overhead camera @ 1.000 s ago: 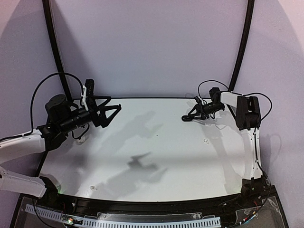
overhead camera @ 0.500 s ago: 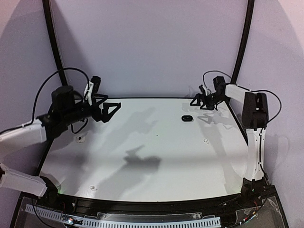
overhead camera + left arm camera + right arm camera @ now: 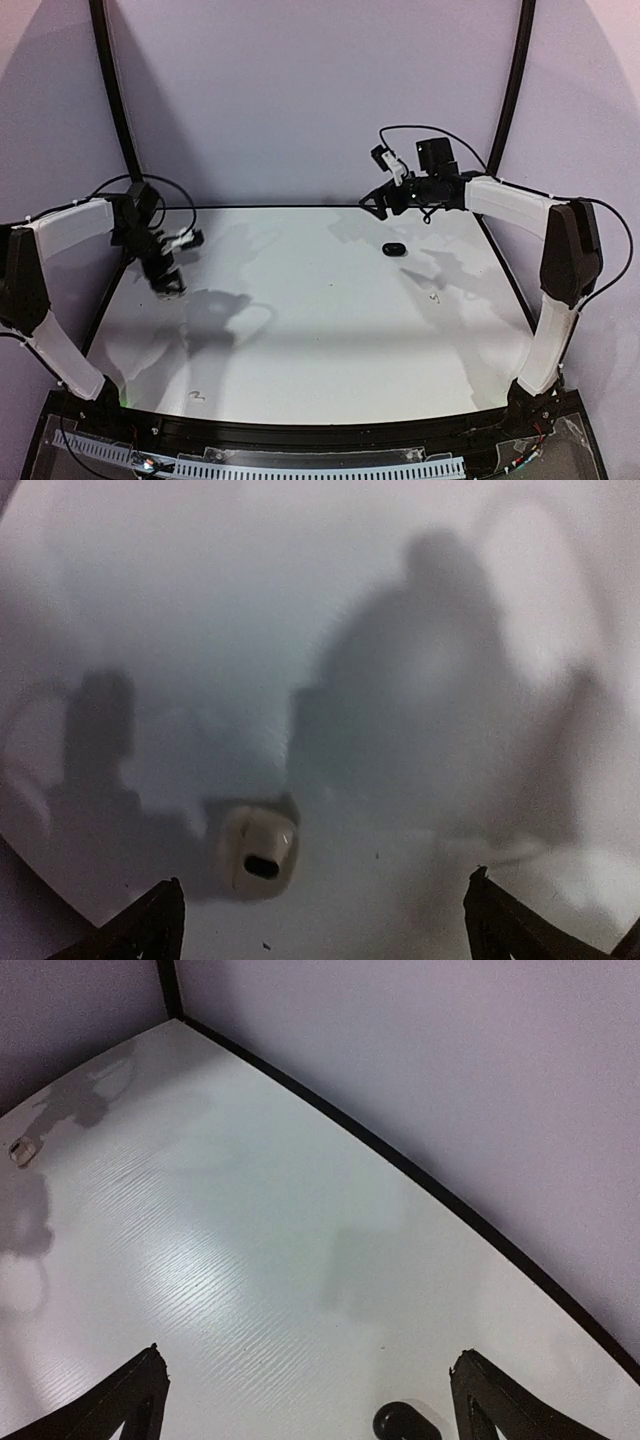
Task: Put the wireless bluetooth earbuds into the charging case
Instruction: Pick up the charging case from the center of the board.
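Observation:
A white earbud (image 3: 258, 850) with a dark opening lies on the white table (image 3: 320, 330) near its left edge. My left gripper (image 3: 325, 878) hangs open just above it, with the bud ahead of the left finger (image 3: 150, 920) and untouched. From above, this gripper (image 3: 168, 283) points down at the table's left side. A black oval charging case (image 3: 393, 248) lies shut at the back right. My right gripper (image 3: 375, 208) hovers open and empty above and left of it. The case (image 3: 405, 1422) shows at the lower edge of the right wrist view, between the open fingers of that gripper (image 3: 308, 1352).
Two tiny pale things lie on the table, one at the right (image 3: 435, 297) and one at the front left (image 3: 197, 396), both too small to tell. A black rim (image 3: 420, 1175) edges the table against the purple back wall.
My right gripper opened, left the black case on the table, then rose and moved left. My left arm swung down to the table's left side, over the white earbud.

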`<state>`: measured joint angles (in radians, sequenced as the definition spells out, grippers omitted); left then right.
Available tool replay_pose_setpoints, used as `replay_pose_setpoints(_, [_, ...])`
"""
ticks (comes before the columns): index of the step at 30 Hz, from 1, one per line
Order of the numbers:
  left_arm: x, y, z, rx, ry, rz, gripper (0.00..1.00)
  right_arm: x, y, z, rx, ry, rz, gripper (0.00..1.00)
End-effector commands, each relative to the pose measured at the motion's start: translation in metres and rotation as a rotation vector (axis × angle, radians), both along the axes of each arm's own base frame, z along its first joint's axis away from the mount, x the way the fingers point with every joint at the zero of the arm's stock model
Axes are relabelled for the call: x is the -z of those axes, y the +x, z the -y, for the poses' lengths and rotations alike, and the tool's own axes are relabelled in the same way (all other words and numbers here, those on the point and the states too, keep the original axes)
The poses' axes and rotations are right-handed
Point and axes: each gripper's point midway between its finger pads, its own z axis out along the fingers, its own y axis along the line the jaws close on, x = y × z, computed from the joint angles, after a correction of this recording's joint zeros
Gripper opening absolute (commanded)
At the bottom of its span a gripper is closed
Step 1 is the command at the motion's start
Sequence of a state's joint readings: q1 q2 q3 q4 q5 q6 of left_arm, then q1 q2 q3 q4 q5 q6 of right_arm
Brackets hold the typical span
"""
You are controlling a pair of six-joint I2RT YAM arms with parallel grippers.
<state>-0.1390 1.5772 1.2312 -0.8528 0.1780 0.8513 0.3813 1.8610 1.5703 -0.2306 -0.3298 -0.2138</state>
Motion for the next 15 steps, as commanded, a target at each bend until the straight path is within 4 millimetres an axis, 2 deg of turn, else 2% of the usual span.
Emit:
replay_pose_setpoints(1, [0.019, -0.040, -0.051, 0.310, 0.125, -0.085, 0.99, -0.027, -0.013, -0.016, -0.068, 0.002, 0.137, 0.99])
replay_pose_setpoints(2, [0.021, -0.029, -0.066, 0.307, 0.126, -0.065, 0.99, -0.028, -0.020, -0.022, -0.084, -0.006, 0.144, 0.99])
replay_pose_setpoints(4, [0.028, -0.019, -0.074, 0.361, 0.117, -0.044, 0.99, -0.031, -0.032, -0.033, -0.113, -0.006, 0.158, 0.99])
replay_pose_setpoints(9, [0.049, -0.010, -0.069, 0.500, 0.107, -0.001, 0.99, -0.021, -0.051, -0.051, -0.144, -0.029, 0.153, 0.99])
replay_pose_setpoints(12, [0.066, 0.009, -0.075, 0.508, 0.142, 0.017, 0.99, -0.013, -0.059, -0.062, -0.154, -0.063, 0.143, 0.99])
replay_pose_setpoints(14, [0.066, 0.028, -0.079, 0.499, 0.162, 0.048, 0.99, -0.004, -0.064, -0.071, -0.182, -0.091, 0.123, 0.99])
replay_pose_setpoints(15, [0.068, 0.030, -0.078, 0.503, 0.159, 0.049, 0.99, -0.003, -0.066, -0.074, -0.192, -0.095, 0.122, 0.99])
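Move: The white charging case lies about 11 cm below the open left hand, some 4 cm ahead and 4 cm to its left. Its nearest neighbour, a white earbud, lies far nearer the base, roughly 27 cm back and 4 cm right of the left hand, at about the same depth below. From the right hand the white case is about 61 cm to the left, 11 cm back and 22 cm down. The left hand swings about 8 cm left while starting to sink, then stops travelling sideways and keeps lowering towards the white charging case, some 6 cm down in all, its wide-open fingers turning about 25 degrees clockwise above the case without yet closing. The right hand, empty and still wide open, meanwhile draws some 8 cm left and back, away from the black case it has left on the table. ##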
